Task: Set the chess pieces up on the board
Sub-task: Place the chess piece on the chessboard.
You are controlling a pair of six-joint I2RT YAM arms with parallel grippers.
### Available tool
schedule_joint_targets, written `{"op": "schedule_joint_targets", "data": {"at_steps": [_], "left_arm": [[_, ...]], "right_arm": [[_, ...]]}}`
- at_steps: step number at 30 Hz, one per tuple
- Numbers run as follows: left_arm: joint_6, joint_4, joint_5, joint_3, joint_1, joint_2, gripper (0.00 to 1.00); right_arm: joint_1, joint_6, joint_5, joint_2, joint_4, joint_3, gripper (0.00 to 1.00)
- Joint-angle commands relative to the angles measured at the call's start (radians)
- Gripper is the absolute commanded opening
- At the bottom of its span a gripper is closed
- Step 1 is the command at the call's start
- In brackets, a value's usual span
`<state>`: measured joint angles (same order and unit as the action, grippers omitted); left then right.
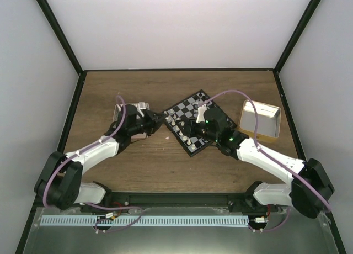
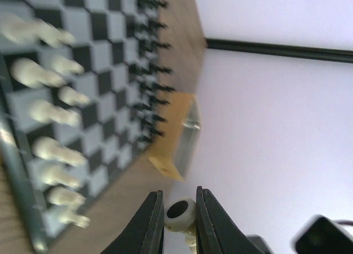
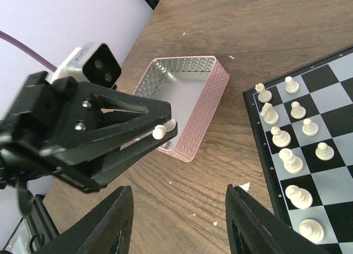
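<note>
The board (image 1: 190, 104) lies turned like a diamond at mid-table. Cream-white chess pieces (image 3: 281, 137) stand in two rows along its left edge, and black pieces (image 2: 151, 88) line the far side. My left gripper (image 2: 179, 210) hangs above the wood just left of the board, shut on a small cream-white pawn (image 2: 179, 214). The right wrist view shows the same pawn (image 3: 160, 132) pinched at the fingertips. My right gripper (image 3: 179, 190) stands open over the board's left edge (image 1: 193, 126), facing the left gripper, with nothing between its fingers.
A pink square tray (image 3: 187, 94) with a silvery inside sits left of the board, below the left arm. A tan box (image 1: 260, 120) stands to the board's right. White crumbs (image 3: 242, 186) lie on the wood by the board's rim.
</note>
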<state>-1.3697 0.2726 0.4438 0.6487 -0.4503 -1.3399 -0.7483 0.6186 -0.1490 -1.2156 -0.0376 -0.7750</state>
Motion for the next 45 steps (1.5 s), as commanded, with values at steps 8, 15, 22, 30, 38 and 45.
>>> {"op": "schedule_joint_targets", "data": {"at_steps": [8, 15, 22, 30, 38, 45], "left_arm": [[-0.383, 0.326, -0.007, 0.037, -0.139, -0.092, 0.12], [-0.414, 0.350, -0.015, 0.039, -0.169, -0.116, 0.12], [-0.423, 0.359, -0.022, 0.039, -0.178, -0.122, 0.12], [-0.427, 0.357, -0.017, 0.041, -0.183, -0.128, 0.12], [-0.402, 0.321, -0.029, 0.044, -0.183, -0.126, 0.11], [-0.385, 0.298, -0.036, 0.049, -0.184, -0.130, 0.11]], "right_arm": [[0.006, 0.000, 0.038, 0.016, -0.019, -0.004, 0.47], [0.006, -0.003, 0.084, -0.006, -0.006, -0.023, 0.39], [0.006, -0.022, 0.103, -0.023, -0.003, -0.037, 0.23], [0.006, -0.067, 0.131, -0.049, 0.006, -0.068, 0.21], [0.006, -0.157, 0.134, -0.058, 0.018, -0.085, 0.26], [0.006, -0.293, 0.097, -0.053, 0.005, -0.083, 0.24]]}}
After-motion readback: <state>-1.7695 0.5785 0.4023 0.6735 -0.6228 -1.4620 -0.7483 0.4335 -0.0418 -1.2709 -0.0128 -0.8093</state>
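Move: The left hand holds a white chess piece; the right hand's half-open fingertips, where it is taken, lie about 8 cm to its right, 5 cm back and 4 cm higher. The middle of the white row on the board stands roughly 7 cm ahead and 9 cm right of the left hand, 15 cm below, and the pink box some 12 cm ahead and 13 cm left. From the right hand, the held piece is about 5 cm ahead, 8 cm left and 4 cm lower; that row's middle is 11 cm straight ahead, 20 cm below. Keeping its pinch on the white piece, the left hand carries it about 7 cm to the right and 3 cm up, in to the right hand's fingertips, tilting its own fingers up towards level as it turns nearly 20 degrees, then hangs almost still there. The right hand waits first, then eases some 2 cm forward and about 1 cm down while its fingers narrow to roughly half their earlier gap without shutting on the piece, and at the end its wrist rolls about 10 degrees to line up. ##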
